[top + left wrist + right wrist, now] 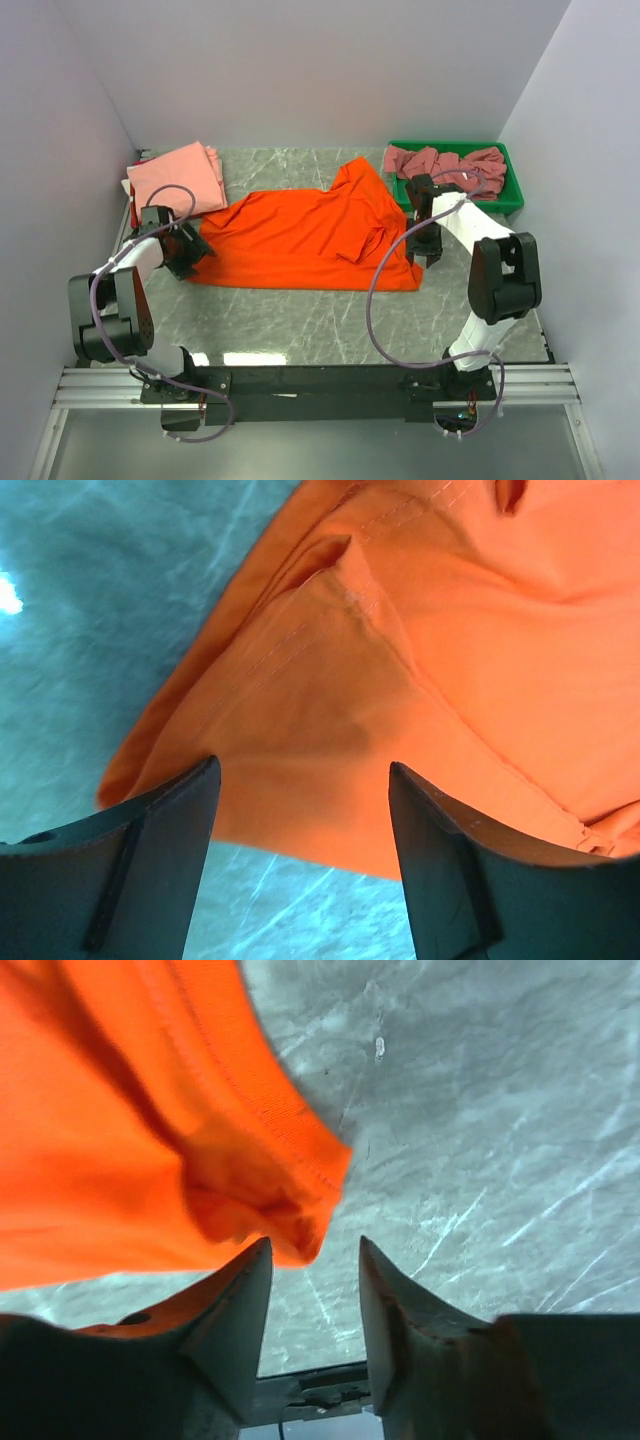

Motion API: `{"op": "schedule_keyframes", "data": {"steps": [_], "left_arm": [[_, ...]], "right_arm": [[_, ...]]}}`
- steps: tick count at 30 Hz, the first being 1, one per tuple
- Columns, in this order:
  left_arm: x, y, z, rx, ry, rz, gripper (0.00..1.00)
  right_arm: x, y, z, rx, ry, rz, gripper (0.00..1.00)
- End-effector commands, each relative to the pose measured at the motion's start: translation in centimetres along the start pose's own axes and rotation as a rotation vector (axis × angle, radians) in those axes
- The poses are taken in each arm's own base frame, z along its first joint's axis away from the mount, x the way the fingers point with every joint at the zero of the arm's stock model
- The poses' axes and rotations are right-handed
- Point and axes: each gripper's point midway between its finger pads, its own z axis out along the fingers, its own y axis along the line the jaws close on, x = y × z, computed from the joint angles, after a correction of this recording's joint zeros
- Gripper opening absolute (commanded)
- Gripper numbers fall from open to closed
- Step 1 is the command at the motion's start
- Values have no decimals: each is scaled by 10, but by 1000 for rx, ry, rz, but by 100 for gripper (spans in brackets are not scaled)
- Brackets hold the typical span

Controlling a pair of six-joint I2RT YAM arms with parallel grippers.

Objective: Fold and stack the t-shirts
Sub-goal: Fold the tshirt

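Note:
A bright orange t-shirt lies spread across the middle of the table, one sleeve folded over near its right side. My left gripper is at the shirt's left edge. In the left wrist view it stands open, with a hemmed part of the orange shirt lying under and ahead of the fingers. My right gripper is at the shirt's right edge. Seen from the right wrist, it is open with nothing between its fingers, and a bunched edge of the orange shirt hangs just left of the gap.
A folded salmon-pink t-shirt lies at the back left. A green bin at the back right holds crumpled mauve t-shirts. Walls close in the left, right and back. Grey marbled table shows in front of the orange shirt.

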Motion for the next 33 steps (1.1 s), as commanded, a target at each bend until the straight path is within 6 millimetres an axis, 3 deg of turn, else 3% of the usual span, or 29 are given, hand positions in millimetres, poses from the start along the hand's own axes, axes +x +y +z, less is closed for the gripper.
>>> {"op": "schedule_keyframes", "data": {"steps": [1, 3, 7, 12, 14, 17, 20, 26, 33], "left_arm": [[-25, -11, -28, 4, -94, 49, 74], [-30, -18, -37, 17, -112, 55, 74], [-36, -30, -53, 55, -141, 59, 74], [-34, -31, -56, 63, -139, 69, 75], [-33, -29, -55, 60, -141, 77, 75], [-28, -27, -54, 73, -136, 86, 75], [-23, -29, -53, 97, -128, 91, 75], [-15, -24, -50, 102, -121, 102, 74], [-12, -23, -46, 109, -110, 109, 74]], "right_arm": [[-23, 4, -51, -66, -136, 36, 49], [-30, 27, -70, -174, -182, 23, 50], [-32, 75, -84, -333, -206, -10, 50], [-25, 142, -72, -419, -157, -120, 50], [-26, 159, -61, -431, -142, -128, 50], [-28, 171, -45, -442, -114, -107, 49], [-27, 170, -29, -402, -87, -99, 49], [-22, 164, -11, -371, -80, -111, 49], [-21, 177, 5, -414, -57, -110, 47]]}}
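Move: The crumpled tip of the folded-in sleeve lies about 17 cm to the right hand's left, 2 cm ahead and 4 cm below. The t-shirt's near right corner is just under this hand, 4 cm back and 1 cm left; the far sleeve sticks out some 23 cm ahead and 18 cm left; the green basket sits 23 cm ahead, 8 cm right. From the left hand the sleeve tip is level ahead, about 42 cm right, 2 cm below. Carry the right gripper about 16 cm left and slightly forward in an arc rising some 7 cm over the t-shirt's right end, then sink it close over the folded-in sleeve's tip, fingers kept half open and tilted some 20 degrees so they lean left. Lift the open left gripper about 6 cm off its corner, then let it settle back by a third. ##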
